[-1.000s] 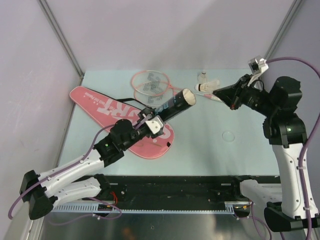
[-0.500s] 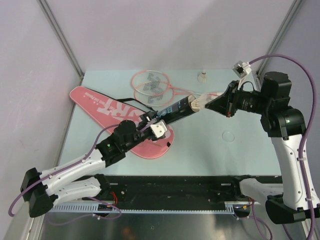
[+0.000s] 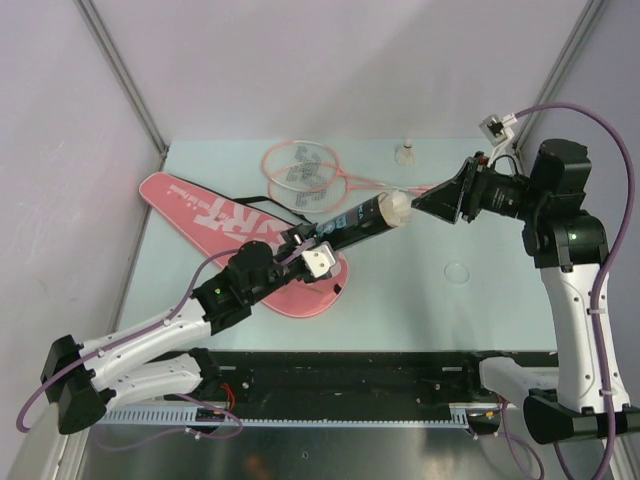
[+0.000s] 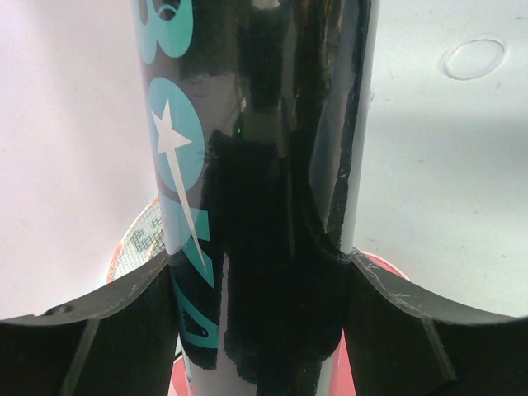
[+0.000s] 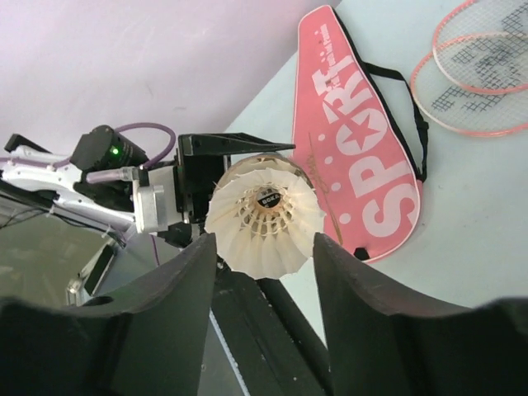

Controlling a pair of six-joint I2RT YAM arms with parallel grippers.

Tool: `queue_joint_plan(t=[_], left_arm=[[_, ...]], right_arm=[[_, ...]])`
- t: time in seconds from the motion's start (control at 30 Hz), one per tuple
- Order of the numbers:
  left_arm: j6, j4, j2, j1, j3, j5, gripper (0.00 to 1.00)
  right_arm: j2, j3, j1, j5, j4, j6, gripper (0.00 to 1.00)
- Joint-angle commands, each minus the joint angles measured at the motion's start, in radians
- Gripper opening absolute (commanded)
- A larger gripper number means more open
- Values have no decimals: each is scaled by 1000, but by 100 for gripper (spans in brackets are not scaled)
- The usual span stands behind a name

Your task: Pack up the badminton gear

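Note:
My left gripper (image 3: 322, 234) is shut on the dark tube (image 3: 352, 218) with teal markings and holds it slanted up toward the right. In the left wrist view the tube (image 4: 256, 165) fills the gap between both fingers (image 4: 124, 330). A white feather shuttlecock (image 3: 397, 210) sits in the tube's open mouth. My right gripper (image 3: 412, 207) is just behind it, open; in its wrist view the shuttlecock (image 5: 264, 216) shows a gap to each finger (image 5: 177, 313). The two pink rackets (image 3: 300, 165) lie at the back. The pink bag (image 3: 225, 222) lies under the left arm. Another shuttlecock (image 3: 406, 154) stands at the back.
A clear round lid (image 3: 457, 271) lies on the pale table (image 3: 480, 310) in front of the right arm, also visible as the lid (image 4: 473, 58) in the left wrist view. The bag's black strap (image 3: 270, 200) trails toward the rackets. Walls close in on three sides.
My right gripper carried the shuttlecock leftward to the tube's mouth and opened off it. The left arm kept the tube at about the same slant.

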Motion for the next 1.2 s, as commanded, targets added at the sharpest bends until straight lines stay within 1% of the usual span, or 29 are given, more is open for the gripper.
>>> queue_joint_plan(t=[0.0,0.07,0.13,0.17,0.23,0.27,0.3,0.37,0.4,0.47,0.5,0.6,0.73,0.8,0.83,0.93,0.97,1.0,1.03,1.07,1.1,1.13,1.17], left_arm=[[7,54,-25,-7,17,8,11],[2,54,-34,-7,16,11,11],[-2,54,-41,-7,16,19,10],[-4,54,-43,-7,17,22,10],[-7,54,-48,-7,17,28,10],[-8,54,-52,-7,17,30,10],[-8,54,-57,-9,17,31,10],[-11,57,-67,-9,16,31,10],[-13,57,-68,-9,16,31,10],[-16,58,-68,-9,17,31,10],[-19,57,-66,-10,17,56,10],[-22,58,-68,-13,19,56,10],[-22,58,-75,-19,19,67,9],[-22,58,-77,-22,19,56,9],[-22,58,-78,-21,19,48,9],[-31,66,-54,-22,31,-46,9],[-36,68,-43,-22,37,-89,10],[-39,72,-29,-22,43,-225,11],[-42,89,10,-22,59,-308,11],[-36,94,30,-21,68,-405,11],[-15,95,55,-15,77,-539,11],[-16,95,84,-7,101,-595,10],[-22,94,113,1,111,-617,10]], right_arm=[[-24,0,-3,80,-3,-9,53],[-11,-4,34,114,-26,-40,54],[7,-23,83,175,-25,-44,59],[16,-30,136,187,2,-37,60],[41,-53,190,232,39,-23,60],[53,-61,248,258,55,-23,60],[65,-60,270,314,61,-24,61],[108,-60,316,344,99,-18,62],[122,-60,359,362,117,-2,62],[156,-60,387,381,171,20,63],[166,-55,399,387,179,26,63],[209,-46,416,405,181,45,64],[283,8,431,422,89,13,68],[280,23,434,428,62,-3,70],[268,25,431,438,62,-9,73],[158,8,402,487,93,-8,78],[118,-13,364,520,157,17,81],[26,-49,344,520,203,25,87],[-14,-113,320,522,252,35,90],[-46,-148,284,551,336,67,93],[-95,-168,264,568,361,78,95],[-106,-185,247,577,378,95,95],[-109,-207,220,588,404,107,96]])
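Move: Just ahead of the half-open right fingertips, the shuttlecock sticks skirt-out from the tube: about 6 cm left of the right hand, level with it fore and aft, some 3 cm lower. The tube's mouth lies about 8 cm left and 5 cm below, no farther out. Another shuttlecock stands on the table roughly 25 cm ahead, 3 cm right and 35 cm below. From the left hand, which holds the tube, the protruding shuttlecock is about 17 cm right, 1 cm ahead and 13 cm higher. Driving left and down, with some forward, along the tube's slant, the right hand goes about 13 cm at the protruding shuttlecock to send it inward, then backs off right and up some 8 cm, its fingers spreading almost fully. The left hand keeps its grip on the tube nearly still, finally swinging a couple of centimetres forward and left with a 15-degree counter-clockwise turn. ##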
